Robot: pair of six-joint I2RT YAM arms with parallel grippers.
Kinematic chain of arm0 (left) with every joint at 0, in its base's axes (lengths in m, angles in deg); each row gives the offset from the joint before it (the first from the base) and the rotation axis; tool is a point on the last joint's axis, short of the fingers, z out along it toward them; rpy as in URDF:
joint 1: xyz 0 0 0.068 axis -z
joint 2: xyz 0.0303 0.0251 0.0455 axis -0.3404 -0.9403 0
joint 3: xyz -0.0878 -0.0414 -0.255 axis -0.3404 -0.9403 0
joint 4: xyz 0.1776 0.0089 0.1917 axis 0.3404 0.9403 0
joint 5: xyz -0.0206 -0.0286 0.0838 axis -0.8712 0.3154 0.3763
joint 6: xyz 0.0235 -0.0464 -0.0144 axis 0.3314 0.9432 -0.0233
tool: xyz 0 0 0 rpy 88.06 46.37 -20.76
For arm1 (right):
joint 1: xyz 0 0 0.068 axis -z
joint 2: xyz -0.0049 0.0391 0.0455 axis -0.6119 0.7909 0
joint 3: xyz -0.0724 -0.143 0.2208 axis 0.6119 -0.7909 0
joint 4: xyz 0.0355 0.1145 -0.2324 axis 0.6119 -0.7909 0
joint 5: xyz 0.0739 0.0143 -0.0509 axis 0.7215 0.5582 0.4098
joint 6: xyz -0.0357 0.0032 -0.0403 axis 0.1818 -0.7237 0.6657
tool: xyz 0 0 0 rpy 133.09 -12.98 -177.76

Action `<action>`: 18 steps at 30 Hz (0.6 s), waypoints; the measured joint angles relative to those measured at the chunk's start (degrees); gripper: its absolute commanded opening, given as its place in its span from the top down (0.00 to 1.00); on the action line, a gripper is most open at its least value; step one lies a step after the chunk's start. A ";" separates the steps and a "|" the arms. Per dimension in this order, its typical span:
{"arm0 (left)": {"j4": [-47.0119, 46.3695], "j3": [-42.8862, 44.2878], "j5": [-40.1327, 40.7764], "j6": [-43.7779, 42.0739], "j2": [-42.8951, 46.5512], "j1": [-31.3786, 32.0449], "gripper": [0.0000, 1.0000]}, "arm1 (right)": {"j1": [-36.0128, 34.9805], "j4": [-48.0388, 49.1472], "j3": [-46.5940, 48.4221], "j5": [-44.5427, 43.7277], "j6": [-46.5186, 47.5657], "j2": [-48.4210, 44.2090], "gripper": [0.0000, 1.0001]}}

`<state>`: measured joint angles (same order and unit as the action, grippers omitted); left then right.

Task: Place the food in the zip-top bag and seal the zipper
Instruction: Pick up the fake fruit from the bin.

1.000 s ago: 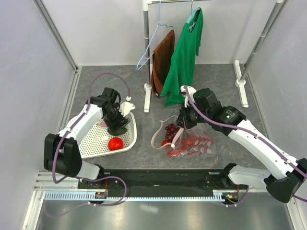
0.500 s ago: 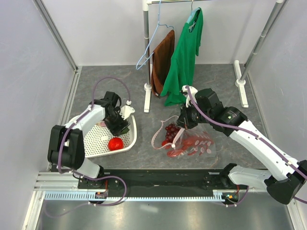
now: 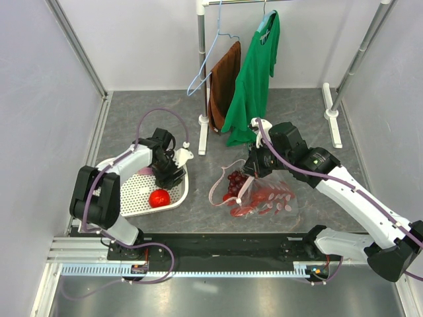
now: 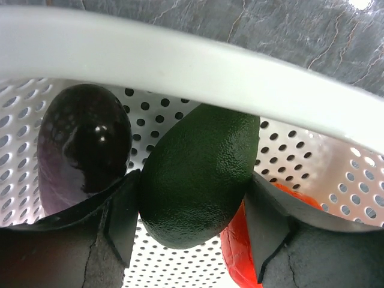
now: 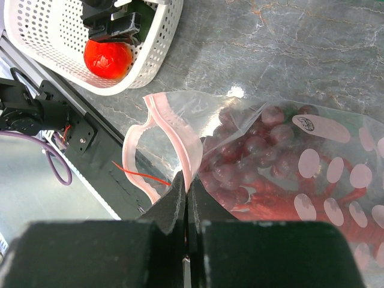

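Observation:
My left gripper (image 3: 168,173) is down in the white perforated basket (image 3: 132,198), and its jaws (image 4: 192,222) are shut on the dark green avocado piece (image 4: 198,174), with a pad against each side. The avocado lies just inside the basket rim (image 4: 180,60). A red tomato (image 4: 237,252) sits beside it, also seen from above (image 3: 158,197). The clear dotted zip-top bag (image 3: 268,198) lies on the table with the grapes (image 5: 252,156) and the red lobster (image 5: 282,198) inside. My right gripper (image 5: 186,186) is shut on the pink zipper (image 5: 174,129), holding the mouth up.
A dark purple glossy piece (image 4: 84,150) lies in the basket left of the avocado. Behind stands a clothes rack with a green shirt (image 3: 254,72), a brown cloth (image 3: 223,86) and feet on the table (image 3: 203,135). The black mounting rail (image 3: 218,244) runs along the near edge.
My left gripper has shifted right towards the basket's rim and its jaws have narrowed onto the avocado. The right gripper and the bag have stayed put.

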<state>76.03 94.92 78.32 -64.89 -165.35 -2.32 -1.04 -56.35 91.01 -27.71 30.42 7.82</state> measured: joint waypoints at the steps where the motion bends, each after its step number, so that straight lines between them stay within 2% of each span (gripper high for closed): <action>1: 0.09 0.04 -0.11 0.02 0.00 0.00 0.60 | 0.00 0.04 0.00 0.00 0.00 0.00 1.00; 2: 0.15 0.09 -0.20 0.02 0.09 0.00 0.64 | 0.00 0.07 0.00 0.00 0.00 0.00 1.00; 5: 0.92 0.33 -0.48 0.11 0.87 0.00 0.68 | 0.04 0.07 0.00 0.02 0.00 -0.02 1.00; 8: 5.03 2.97 -1.99 1.01 3.85 0.00 0.69 | 0.20 0.09 0.00 0.07 -0.04 -0.07 1.00; 10: 8.59 7.85 -4.31 2.05 7.26 0.00 0.68 | 0.46 0.11 0.00 0.31 -0.24 -0.13 1.00; 14: 9.68 18.73 -15.52 4.52 16.26 0.94 0.67 | 1.09 0.17 0.00 1.14 -0.98 -0.15 1.00; 18: 9.29 24.41 -24.72 8.24 22.34 8.59 0.67 | 1.57 0.28 0.00 1.90 -1.53 -0.15 1.00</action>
<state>85.32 119.34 53.60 -56.65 -143.01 6.27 0.54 -56.07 91.01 -25.81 28.89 7.67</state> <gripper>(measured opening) 0.698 0.012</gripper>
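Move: The avocado is already between the left fingers, low in the bin. From that hand the open bag mouth is roughly 20 cm right, 6 cm back and 8 cm higher. The tomato sits about 7 cm back and 4 cm left of the hand, the eggplant some 5 cm ahead and 6 cm left; the bin's right rim is around 6 cm right, level front to back, 3 cm up. From the right hand, the bag mouth hangs about 8 cm left, 1 cm back, 9 cm below. Keep the left fingers closed around the avocado and raise it nearly straight up out of the bin, starting slowly and then fast, to about 25 cm; as it climbs, swing right some 12 cm past the right rim towards the bag's side, tipping the fingertips outward to the right and forward by roughly 45 degrees. Let the right gripper go on pinching the bag's edge in place. ##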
